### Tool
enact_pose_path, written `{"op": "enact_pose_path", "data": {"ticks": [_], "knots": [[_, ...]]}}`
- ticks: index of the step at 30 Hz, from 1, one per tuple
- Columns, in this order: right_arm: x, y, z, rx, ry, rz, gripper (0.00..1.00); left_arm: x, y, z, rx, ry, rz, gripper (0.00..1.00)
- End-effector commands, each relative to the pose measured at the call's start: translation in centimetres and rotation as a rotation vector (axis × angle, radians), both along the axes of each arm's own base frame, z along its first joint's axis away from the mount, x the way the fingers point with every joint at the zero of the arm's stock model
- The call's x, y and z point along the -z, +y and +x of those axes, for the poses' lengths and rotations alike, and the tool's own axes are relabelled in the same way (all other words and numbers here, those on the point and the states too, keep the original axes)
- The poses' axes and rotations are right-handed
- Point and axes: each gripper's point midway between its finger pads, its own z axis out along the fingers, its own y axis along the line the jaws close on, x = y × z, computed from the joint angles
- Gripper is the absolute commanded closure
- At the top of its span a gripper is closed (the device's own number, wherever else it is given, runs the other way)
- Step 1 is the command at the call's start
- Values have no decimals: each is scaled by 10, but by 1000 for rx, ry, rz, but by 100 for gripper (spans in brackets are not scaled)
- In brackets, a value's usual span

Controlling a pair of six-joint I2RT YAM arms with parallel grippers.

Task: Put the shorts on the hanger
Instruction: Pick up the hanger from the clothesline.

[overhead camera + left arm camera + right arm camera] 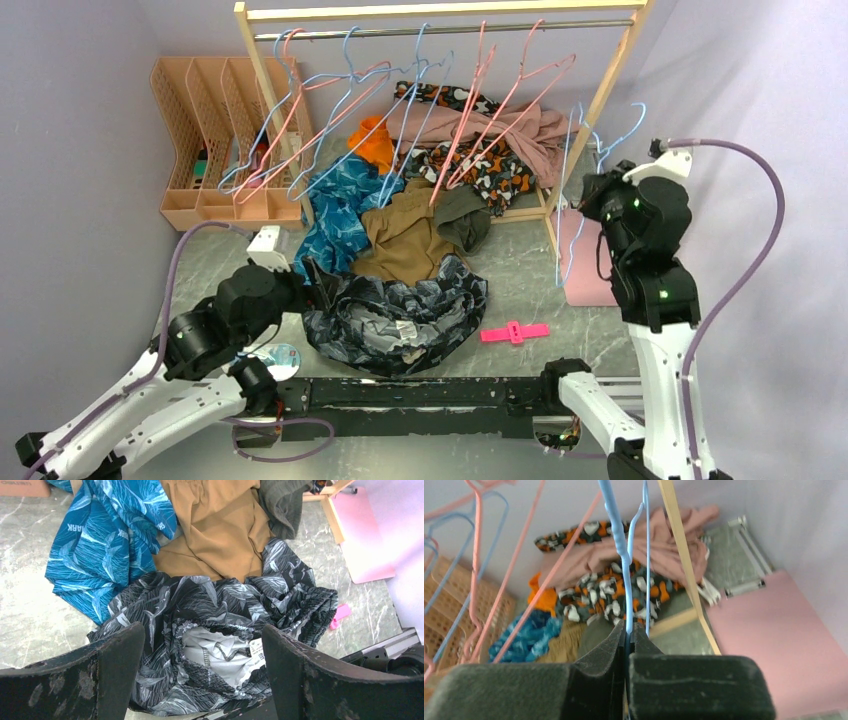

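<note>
The shorts [400,315], dark with a pale leaf print, lie crumpled on the table near the front edge. In the left wrist view the shorts [220,605] show their grey inside and a white label. My left gripper [315,285] hangs over their left edge, and my left gripper [201,630] stands open with nothing between its fingers. My right gripper [592,195] is raised beside the rack's right post. My right gripper [628,630] is shut on the wire of a light-blue hanger [623,555]. That hanger [566,215] is free of the rail, down along the post.
A wooden rack [440,12] carries several pink and blue hangers [350,90]. Behind the shorts lie a teal garment [335,205], a brown garment [405,235] and a heap of clothes [480,140]. A pink clip [513,332], a pink board [585,260] and a peach organiser [215,130] are nearby.
</note>
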Motion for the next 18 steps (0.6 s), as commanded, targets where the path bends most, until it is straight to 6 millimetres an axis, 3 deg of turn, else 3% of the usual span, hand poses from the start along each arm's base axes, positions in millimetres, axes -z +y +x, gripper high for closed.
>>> {"op": "enact_pose_path", "data": {"ticks": [1,11,18], "knots": [[28,7,-46,-48,169,21,100,-9,13,2,-64,-33,-22,10],[98,73,-106,-474,527,3,100,-22,19,0,-79,-74,-69,8],[126,122,-127,-784,604,-5,100,-62,23,0,-72,-169,-127,6]]}}
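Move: From the right gripper, which already holds the blue hanger clear of the rod, the patterned shorts' open waist lies about 12 cm back, 38 cm left and 38 cm below. The pink clip lies roughly 13 cm back, 11 cm left and 40 cm below. The nearest red hanger hangs some 13 cm ahead and 14 cm left, nearly level. From the left gripper, the shorts are about 16 cm right, level ahead, 18 cm below. Keep the right fingers shut on the hanger and bring it away from the rod towards the shorts: straight back and down first, then swinging left too, about 18 cm in all. As you go, tip the fingers down and turn them counter-clockwise, each some 30 degrees. Let the open left gripper ease up and left a little above the shorts. ##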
